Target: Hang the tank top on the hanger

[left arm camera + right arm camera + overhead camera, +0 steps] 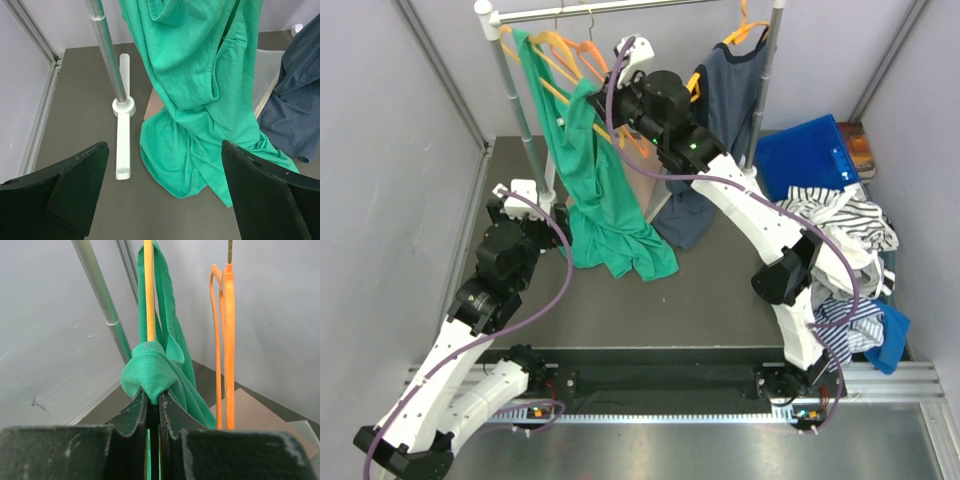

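Observation:
The teal-green tank top [600, 190] hangs from the left part of the rail, and its lower end lies crumpled on the dark table [190, 160]. In the right wrist view one strap runs over the pale yellow-orange hanger [148, 295]. My right gripper [153, 396] is up at the rail [618, 80], shut on a bunched fold of the tank top [150, 370] just beside the hanger's arm. My left gripper [165, 192] is at mid-height near the rack's left pole [532, 200], open wide with nothing between its fingers. It faces the tank top's hem.
The rack's metal pole [107, 55] stands on a white foot [122, 145] just ahead of the left gripper. A vivid orange hanger [227, 340] hangs right of the grip. A navy top [725, 100] hangs further right. Striped clothes [845, 235] and a blue bin [810, 155] lie at the right.

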### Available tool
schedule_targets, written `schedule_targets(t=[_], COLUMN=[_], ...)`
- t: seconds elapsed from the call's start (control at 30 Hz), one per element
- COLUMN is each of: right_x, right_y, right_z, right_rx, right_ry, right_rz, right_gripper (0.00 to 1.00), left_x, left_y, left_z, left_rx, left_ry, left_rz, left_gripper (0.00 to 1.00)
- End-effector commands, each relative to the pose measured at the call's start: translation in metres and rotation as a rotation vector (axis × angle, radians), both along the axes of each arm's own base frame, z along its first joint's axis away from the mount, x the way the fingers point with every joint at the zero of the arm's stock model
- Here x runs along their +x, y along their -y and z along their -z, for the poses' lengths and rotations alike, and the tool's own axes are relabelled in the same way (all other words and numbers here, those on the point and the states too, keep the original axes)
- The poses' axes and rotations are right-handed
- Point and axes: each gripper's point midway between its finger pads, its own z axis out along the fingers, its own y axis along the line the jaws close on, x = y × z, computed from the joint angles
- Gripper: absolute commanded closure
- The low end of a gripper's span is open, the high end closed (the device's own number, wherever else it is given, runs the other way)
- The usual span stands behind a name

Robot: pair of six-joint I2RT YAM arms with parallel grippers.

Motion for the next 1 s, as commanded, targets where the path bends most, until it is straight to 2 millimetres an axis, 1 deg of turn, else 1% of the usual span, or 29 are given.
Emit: schedule_targets(t=[0.0,0.03,0.1,0.13,0.27,0.33,0.4,0.43,0.47,0.5,0.57,0.6,0.63,0.7,0.73,0.77,0.8,0.83,0.87,0.9,0.93,0.97], right_x=[-0.011,-0.009,-0.014,-0.013,-0.019,-0.02,-0.024,-0.025,-0.028,-0.033,-0.037,-0.041,-0.043,-0.051,-0.055,-0.061,-0.064,-0.067,-0.075,-0.077,-0.081,-0.086], right_y=[0.015,0.013,0.016,0.016,0.015,0.014,0.013,0.011,0.01,0.011,0.009,0.012,0.012,0.017,0.017,0.022,0.024,0.025,0.029,0.032,0.032,0.04], right_z=[-0.058,-0.047,-0.05,-0.042,-0.035,-0.032,-0.033,-0.029,-0.029,-0.033,-0.031,-0.037,-0.037,-0.047,-0.046,-0.056,-0.059,-0.058,-0.068,-0.07,-0.068,-0.077], right_rx=[0.126,0.111,0.112,0.1,0.08,0.07,0.071,0.062,0.061,0.065,0.055,0.062,0.058,0.067,0.064,0.075,0.075,0.068,0.077,0.075,0.061,0.069], right_ry=[0.093,0.074,0.075,0.065,0.048,0.045,0.046,0.044,0.045,0.052,0.054,0.064,0.066,0.074,0.073,0.088,0.094,0.097,0.114,0.118,0.123,0.138], right_rz=[-0.004,-0.004,-0.007,-0.005,-0.012,-0.014,-0.019,-0.023,-0.025,-0.03,-0.033,-0.033,-0.032,-0.029,-0.033,-0.033,-0.033,-0.034,-0.037,-0.029,-0.026,-0.014], right_gripper=[1.0,1.0,1.0,1.0,1.0,1.0,1.0,1.0,1.0,1.0,0.89,0.83,0.67,0.54,0.41,0.35,0.27,0.13,0.06,0.0,0.0,0.0], left_x=[0.003,0.003,0.002,0.002,0.001,0.001,0.001,0.001,0.001,0.001,0.001,0.001,0.001,0.001,0.001,0.001,0.0,0.0,0.0,0.001,0.001,0.0], left_y=[0.0,0.0,0.0,0.0,-0.001,0.0,0.0,0.0,0.0,-0.001,-0.001,-0.001,-0.002,-0.002,-0.003,-0.003,-0.004,-0.004,-0.004,-0.005,-0.005,-0.005], left_z=[-0.014,-0.014,-0.015,-0.015,-0.016,-0.015,-0.016,-0.014,-0.014,-0.014,-0.014,-0.014,-0.015,-0.015,-0.016,-0.016,-0.016,-0.015,-0.016,-0.016,-0.015,-0.016], left_rx=[-0.014,-0.015,-0.019,-0.019,-0.023,-0.024,-0.025,-0.021,-0.021,-0.02,-0.022,-0.022,-0.025,-0.025,-0.027,-0.027,-0.029,-0.027,-0.029,-0.027,-0.028,-0.029], left_ry=[0.056,0.056,0.06,0.06,0.065,0.062,0.065,0.061,0.061,0.06,0.061,0.061,0.064,0.065,0.069,0.07,0.071,0.07,0.071,0.071,0.071,0.073], left_rz=[0.001,0.001,0.001,0.001,0.001,0.005,0.002,0.002,0.002,0.001,-0.001,-0.002,-0.005,-0.007,-0.01,-0.013,-0.013,-0.015,-0.018,-0.019,-0.021,-0.022], left_gripper=[0.01,0.01,0.01,0.01,0.01,0.01,0.01,0.01,0.01,0.01,0.01,0.01,0.01,0.01,0.01,0.01,0.01,0.01,0.01,0.01,0.01,0.01])
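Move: The right hand grips the yellow hanger and green tank top with the hook at the rack's rod; the hanging spot lies about 14 cm ahead, 11 cm left and 14 cm above it. The orange hanger is roughly 9 cm ahead and 3 cm right, the left post 13 cm ahead and 27 cm left, the grey tank top 8 cm ahead and 34 cm right. From the left hand, that spot is some 30 cm ahead, 13 cm right and 28 cm above. Still pinching the cloth-wrapped shoulder of the yellow hanger, the right hand sinks almost straight down by about 4 cm, bringing the hook down onto the rod. It then eases back towards the base and slightly right, the fingers opening wide only once it is already drawing back, and climbs as it comes free of hanger and cloth, ending about 5 cm back from where it began and little above its starting height. ##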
